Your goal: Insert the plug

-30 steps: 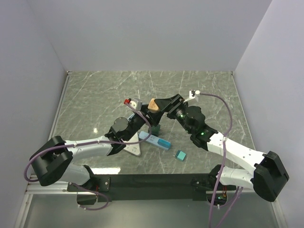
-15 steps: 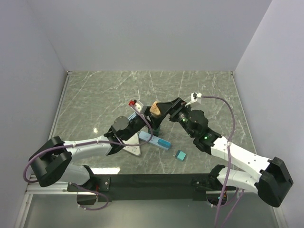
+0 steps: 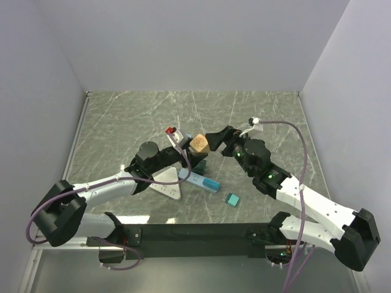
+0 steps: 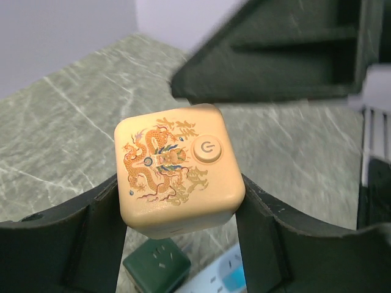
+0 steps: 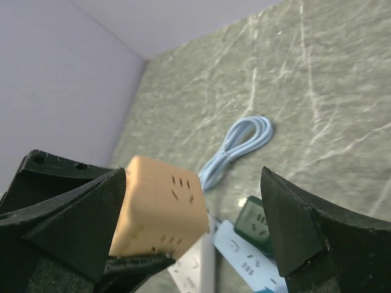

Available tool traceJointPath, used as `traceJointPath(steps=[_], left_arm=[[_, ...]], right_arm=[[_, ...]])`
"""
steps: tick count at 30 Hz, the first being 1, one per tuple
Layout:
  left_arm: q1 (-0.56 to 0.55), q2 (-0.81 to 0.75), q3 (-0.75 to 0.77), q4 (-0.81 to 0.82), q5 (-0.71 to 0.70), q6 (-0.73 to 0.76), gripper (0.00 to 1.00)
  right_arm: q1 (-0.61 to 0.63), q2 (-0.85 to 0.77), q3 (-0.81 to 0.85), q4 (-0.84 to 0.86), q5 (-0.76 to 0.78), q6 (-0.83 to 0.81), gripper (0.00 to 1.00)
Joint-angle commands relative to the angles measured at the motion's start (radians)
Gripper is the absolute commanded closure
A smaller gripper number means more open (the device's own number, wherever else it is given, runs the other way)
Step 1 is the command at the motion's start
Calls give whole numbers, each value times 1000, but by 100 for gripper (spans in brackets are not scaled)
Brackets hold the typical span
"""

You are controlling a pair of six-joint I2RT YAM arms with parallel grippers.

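Note:
The plug is a beige cube [image 3: 199,144] with a dragon print and a round button on one face [image 4: 177,174] and socket slots on another [image 5: 160,207]. My left gripper [image 3: 193,150] [image 4: 180,186] is shut on it, one finger on each side, holding it above the table. The right gripper [image 3: 215,139] [image 5: 198,195] stands wide open around the cube, with its right finger well clear. A light blue power strip [image 3: 200,179] [image 5: 244,259] lies on the table under the cube. A dark green socket cube [image 4: 156,265] [image 5: 256,223] sits at the strip's far side.
A white triangular power strip [image 3: 166,188] lies by the left forearm. A small teal cube [image 3: 231,199] rests to the right of the blue strip. A coiled light blue cable [image 5: 244,140] lies farther back. Grey walls enclose the marble table [image 3: 122,122].
The right gripper has opened off the beige cube and pulled back slightly. The left gripper keeps hold of the cube, which has moved down a little.

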Motion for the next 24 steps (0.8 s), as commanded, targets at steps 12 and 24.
traceJointPath(steps=[12, 24], left_arm=[[40, -66, 141, -431, 462, 339, 100], [52, 27, 266, -631, 591, 466, 100]], right_arm=[[-7, -151, 270, -560, -130, -332, 2], [-5, 30, 307, -598, -414, -350, 3]])
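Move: The left hand already holds the orange plug just off its fingertips. The blue-grey power strip lies about 6 cm back, 1 cm right and 18 cm below this hand, with the green adapter almost straight beneath it and the white triangular socket roughly 7 cm back and 12 cm left at that same depth. From the open right hand, the orange plug is some 5 cm left, 1 cm ahead and 1 cm lower. Keeping its pinch on the orange plug, the left hand carries it back about 6 cm and down some 3 cm towards the strip, swinging clockwise by roughly 30 degrees as its fingertips tip down. The open right hand goes back alongside, first arcing up and right, then down and left to come in close at the plug, rolling left side down and turning counter-clockwise; contact there can't be told. ##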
